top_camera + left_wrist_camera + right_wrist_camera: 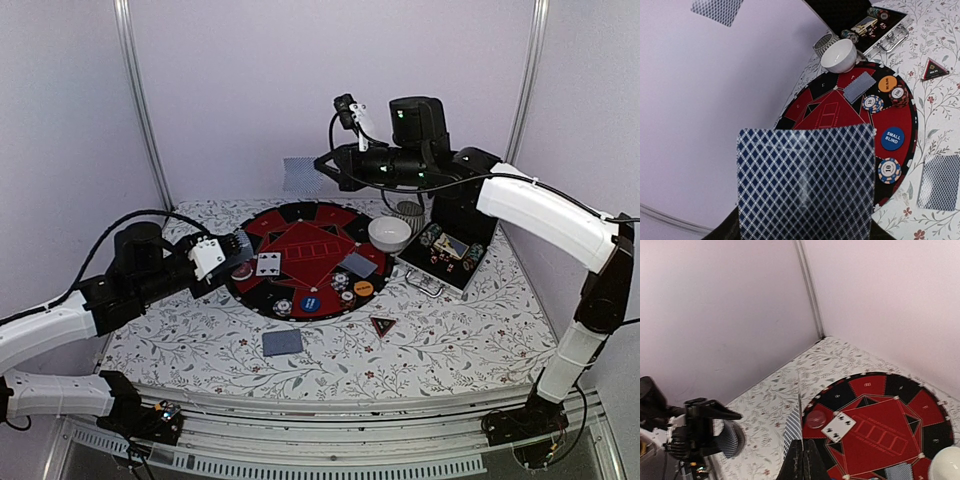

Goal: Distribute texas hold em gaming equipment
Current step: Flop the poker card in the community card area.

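My left gripper [234, 246] is shut on a deck of blue-backed playing cards [805, 182] at the left edge of the round red-and-black mat [300, 240]; the deck hides its fingers in the left wrist view. My right gripper [803, 460] is shut on a single card [795, 425], held high above the mat's far side [300, 175]. On the mat lie a face-up card [268, 264], a face-down card [360, 264], a blue disc [311, 301], an orange disc [363, 287] and striped chips [283, 307]. A second face-down card [282, 342] and the triangular marker [383, 325] lie on the cloth.
A white bowl [389, 233] stands at the mat's far right edge, with an open silver-edged black case [447, 255] beside it holding more chips. White walls close in the back and both sides. The flowered cloth runs to the near edge.
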You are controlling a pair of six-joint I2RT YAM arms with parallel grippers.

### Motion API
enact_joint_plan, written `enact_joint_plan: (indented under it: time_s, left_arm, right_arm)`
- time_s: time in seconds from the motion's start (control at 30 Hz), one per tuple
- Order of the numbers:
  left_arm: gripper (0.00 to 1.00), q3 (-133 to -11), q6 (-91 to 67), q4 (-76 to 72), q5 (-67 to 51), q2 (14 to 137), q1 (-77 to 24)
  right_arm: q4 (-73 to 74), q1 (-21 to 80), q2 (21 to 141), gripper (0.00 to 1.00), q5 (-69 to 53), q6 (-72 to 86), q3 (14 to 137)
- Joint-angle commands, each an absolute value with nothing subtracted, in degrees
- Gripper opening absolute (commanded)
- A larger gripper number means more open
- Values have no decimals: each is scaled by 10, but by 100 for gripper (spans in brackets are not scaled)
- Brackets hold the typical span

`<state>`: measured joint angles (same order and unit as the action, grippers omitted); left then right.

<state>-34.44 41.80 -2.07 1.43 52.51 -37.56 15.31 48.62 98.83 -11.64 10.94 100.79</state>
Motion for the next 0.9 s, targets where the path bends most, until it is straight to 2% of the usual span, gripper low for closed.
enact_joint_plan:
  time_s: [0.0, 0.17, 0.4, 0.7, 0.87]
  left_arm:
    - [55, -367, 403, -29, 42, 519, -368]
    - [56, -370, 402, -32, 59, 517, -366]
    - [57, -371, 400, -36, 66, 508, -358]
    - [57, -372, 398, -34, 57, 505, -352]
    - [57, -372, 397, -32, 55, 503, -352]
  right_arm:
    - [74, 486, 1035, 1, 85, -6, 994]
    - [42, 486, 1184, 1, 167, -149, 1066]
    - [36, 488, 1397, 1, 204, -287, 1207]
    - [18, 528, 1507, 1, 255, -445, 1219]
    - [81, 536, 1520, 1, 179, -431, 1238]
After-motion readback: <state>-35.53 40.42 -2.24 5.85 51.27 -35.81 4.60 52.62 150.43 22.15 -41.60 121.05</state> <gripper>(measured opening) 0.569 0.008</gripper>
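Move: The right hand holds a card high up; the middle of the community card area lies about 16 cm ahead of it, 4 cm left and 38 cm below. On the mat, from the hand, the four of clubs lies some 12 cm ahead and 13 left, the face-down cards 12 ahead and 8 right. From the left hand, the area is roughly 21 cm ahead, 12 right and 22 below. Rolling some 65 degrees, the right hand swoops its pinched card down 34 cm and forward 14 towards the community area. ##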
